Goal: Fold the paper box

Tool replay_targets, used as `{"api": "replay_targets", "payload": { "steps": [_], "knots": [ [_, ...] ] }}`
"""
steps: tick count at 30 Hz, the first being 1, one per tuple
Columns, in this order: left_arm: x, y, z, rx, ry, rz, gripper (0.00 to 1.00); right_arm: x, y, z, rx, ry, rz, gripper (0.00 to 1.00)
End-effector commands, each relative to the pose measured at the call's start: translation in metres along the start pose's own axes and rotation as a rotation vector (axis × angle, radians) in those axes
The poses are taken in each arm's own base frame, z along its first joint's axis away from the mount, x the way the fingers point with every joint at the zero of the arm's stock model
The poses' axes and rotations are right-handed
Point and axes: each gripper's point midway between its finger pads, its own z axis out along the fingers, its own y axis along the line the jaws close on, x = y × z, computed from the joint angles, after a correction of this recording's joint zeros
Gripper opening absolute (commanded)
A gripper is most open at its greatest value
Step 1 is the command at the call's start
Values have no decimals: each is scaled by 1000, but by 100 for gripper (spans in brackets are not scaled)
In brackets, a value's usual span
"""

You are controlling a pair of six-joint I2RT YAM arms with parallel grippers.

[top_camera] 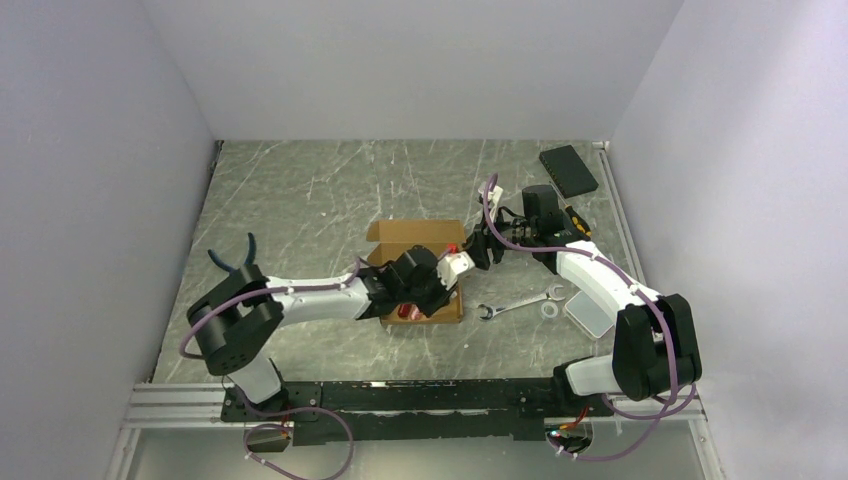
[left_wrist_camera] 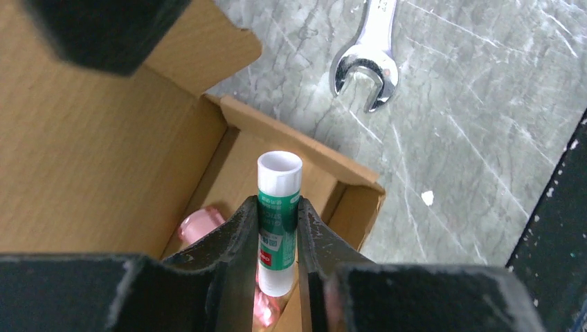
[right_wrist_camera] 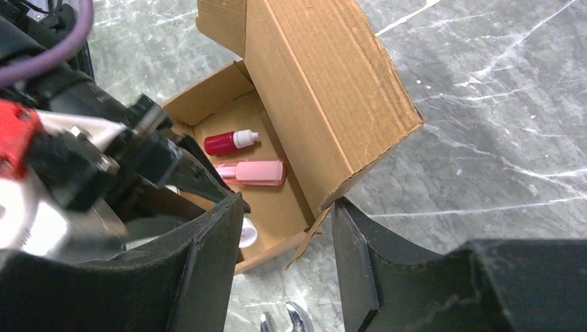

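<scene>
The paper box [top_camera: 415, 237] is a brown cardboard tray lying open at mid-table, its lid [right_wrist_camera: 325, 90] standing up along one side. Inside lie a red bottle [right_wrist_camera: 232, 142] and a pink bottle [right_wrist_camera: 253, 171]. My left gripper [left_wrist_camera: 278, 204] hangs over the tray's inside, shut on an upright green and white glue stick [left_wrist_camera: 279, 207]. From above, the left gripper [top_camera: 432, 290] covers much of the tray. At the tray's right end my right gripper [right_wrist_camera: 287, 221] is open, and a small torn corner flap [right_wrist_camera: 311, 238] of the box stands between its fingers, not pinched.
A silver wrench [top_camera: 520, 303] lies right of the box, with a clear plastic case [top_camera: 588, 315] and a small ring [top_camera: 550, 310] beyond it. At back right are a black pad [top_camera: 568, 170] and a yellow-handled tool [top_camera: 577, 222]. Dark pliers [top_camera: 235, 258] lie at left.
</scene>
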Motion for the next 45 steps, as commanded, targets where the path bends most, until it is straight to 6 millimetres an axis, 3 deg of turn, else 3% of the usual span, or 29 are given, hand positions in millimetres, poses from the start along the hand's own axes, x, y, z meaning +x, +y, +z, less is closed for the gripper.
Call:
{"api": "replay_targets", "payload": {
  "steps": [1,8,17,22,26,29,34,37,41,43,45],
  "knots": [
    [-34,2,14,-31,-95,-7,11,-21,1,-1,-12,-37,-60,53],
    [-20,7,14,-81,-59,-87,36,-22,1,-2,-10,-40,-61,53],
    [-40,2,-26,-79,-99,-117,54,-23,1,-4,-10,-37,-76,53],
    [-51,22,-72,-178,-87,-99,71,-24,2,-7,-9,-37,-107,55],
    [-55,63,-127,-275,-107,-206,86,-24,2,-10,-7,-33,-131,61],
    [-60,95,-174,-314,-188,-297,91,-24,-1,-13,3,-26,-141,66],
    [-57,126,-223,-409,-256,-307,100,-27,-13,-32,53,-19,-165,72],
    [-51,133,-229,-434,-251,-287,99,-26,-17,-52,78,-7,-233,79],
    [-39,140,-221,-446,-236,-266,99,-15,-17,-79,107,26,-364,90],
    [-33,144,-220,-455,-222,-262,99,-3,-9,-88,87,64,-482,99],
    [-27,147,-224,-471,-204,-273,100,13,-4,-97,91,123,-535,100]
  ]
}}
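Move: My left hand already holds the green tube just inside the right part of the box; the box's middle is level with it, about 5 cm left and 3 cm below. The pink marker lies at about that same place, the red bottle some 8 cm left and 1 cm nearer me. The raised lid stands about 8 cm ahead and 5 cm left, 2 cm above. From my right hand the lid is roughly 11 cm left, 1 cm ahead and 5 cm lower. I ease my left hand down about a centimetre onto the right part of the box and open my fingers to let go of the green tube. Then I lift some 15 cm or more, swinging left about 20 cm and a little forward, out past the box's left side, turning counter-clockwise and opening wide. Late on, my right hand opens fully and draws right, away from the lid, rolling. ##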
